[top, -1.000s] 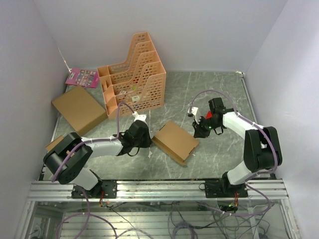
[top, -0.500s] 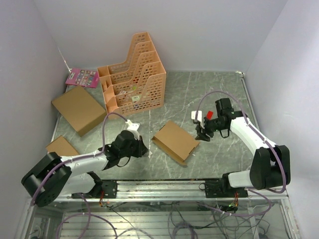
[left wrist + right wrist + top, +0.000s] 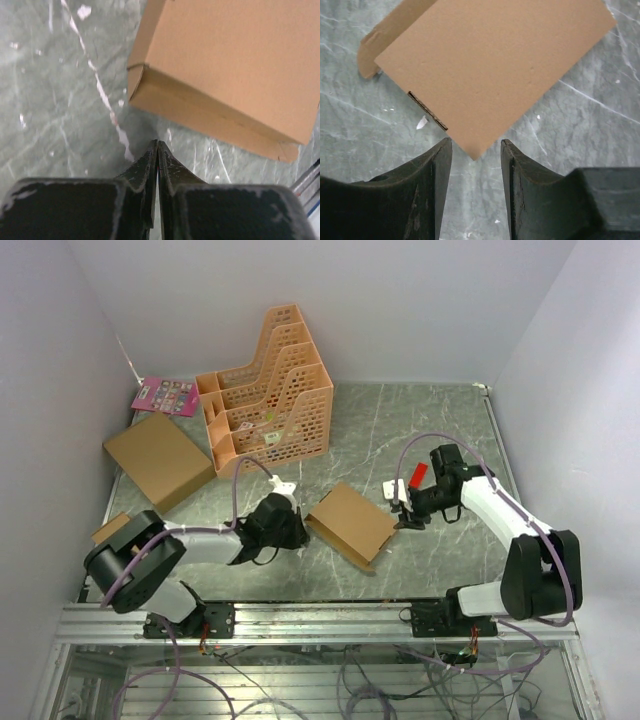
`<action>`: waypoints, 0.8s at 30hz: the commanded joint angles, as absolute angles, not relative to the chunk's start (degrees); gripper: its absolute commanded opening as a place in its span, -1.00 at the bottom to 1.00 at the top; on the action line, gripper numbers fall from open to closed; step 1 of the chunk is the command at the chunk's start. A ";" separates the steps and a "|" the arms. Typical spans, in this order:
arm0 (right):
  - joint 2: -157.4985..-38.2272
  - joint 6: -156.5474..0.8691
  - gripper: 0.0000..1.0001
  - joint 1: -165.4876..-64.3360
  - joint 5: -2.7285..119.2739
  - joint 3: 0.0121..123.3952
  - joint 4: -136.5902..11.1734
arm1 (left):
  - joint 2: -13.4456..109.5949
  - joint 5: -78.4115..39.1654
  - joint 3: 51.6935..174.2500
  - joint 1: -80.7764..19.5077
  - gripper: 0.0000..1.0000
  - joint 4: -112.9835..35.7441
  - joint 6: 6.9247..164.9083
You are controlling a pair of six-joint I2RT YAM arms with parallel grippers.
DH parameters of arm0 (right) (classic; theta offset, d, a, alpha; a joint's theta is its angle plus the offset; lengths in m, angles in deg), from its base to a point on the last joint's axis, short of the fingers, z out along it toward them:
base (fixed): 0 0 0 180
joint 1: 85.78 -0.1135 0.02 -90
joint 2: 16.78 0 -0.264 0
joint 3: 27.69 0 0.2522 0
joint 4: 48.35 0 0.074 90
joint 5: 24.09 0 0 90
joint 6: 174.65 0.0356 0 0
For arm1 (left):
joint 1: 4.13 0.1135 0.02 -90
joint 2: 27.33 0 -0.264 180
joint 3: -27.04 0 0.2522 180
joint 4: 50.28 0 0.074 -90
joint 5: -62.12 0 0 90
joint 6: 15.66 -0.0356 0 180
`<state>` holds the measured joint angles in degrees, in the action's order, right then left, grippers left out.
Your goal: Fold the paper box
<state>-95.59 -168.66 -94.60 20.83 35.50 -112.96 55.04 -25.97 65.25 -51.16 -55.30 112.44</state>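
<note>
The paper box [image 3: 352, 523] lies in the middle of the table as a shallow brown shape, not fully closed, with a flap sticking out along its near left side. My left gripper [image 3: 299, 531] rests low on the table just off the box's left corner. In the left wrist view this gripper [image 3: 157, 143] is shut with nothing in it, a short gap from the box wall [image 3: 200, 112]. My right gripper [image 3: 400, 517] is at the box's right corner. In the right wrist view it [image 3: 475, 143] is open, and the corner of the box lid [image 3: 490, 65] points in between its fingertips without touching them.
An orange slotted file rack [image 3: 268, 390] stands at the back. A larger flat cardboard box [image 3: 158, 460] and a pink card [image 3: 165, 395] lie at the back left. A smaller cardboard box [image 3: 112, 530] sits by the left arm. Walls close in on three sides.
The right gripper has opened and risen a little at the box's right corner. The left arm drew back toward its base, then came forward again to the box's left corner, still shut.
</note>
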 commanded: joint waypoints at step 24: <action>-90.69 -181.22 0.52 -90.88 12.89 29.33 -114.14 | 53.61 -17.20 65.57 -43.65 -0.63 -67.04 104.19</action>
<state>-93.40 -176.73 -90.87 15.48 31.78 -114.41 60.22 -23.15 71.87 -43.75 -57.95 106.43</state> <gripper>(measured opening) 0.742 0.173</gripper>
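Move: The paper box lies between the hands, its middle some 12 cm right and 2 cm ahead of the left hand, at about the same height. For the right hand that middle is about 12 cm left, level front to back and roughly 5 cm below. The red piece is about 12 cm ahead, 4 cm right and 7 cm below the right hand; the orange rack stands about 28 cm ahead and 8 cm left of the left hand, its middle higher by some 10 cm. The paper box's left end is where the left hand works: nearly shut fingers sweep forward about 7.5 cm beside it, then ease back, rising slightly. At the right corner the right hand goes forward a couple of centimetres, drifting right and dipping, then back about 3.5 cm, its half-open fingers spreading wider around the corner; contact isn't visible. ##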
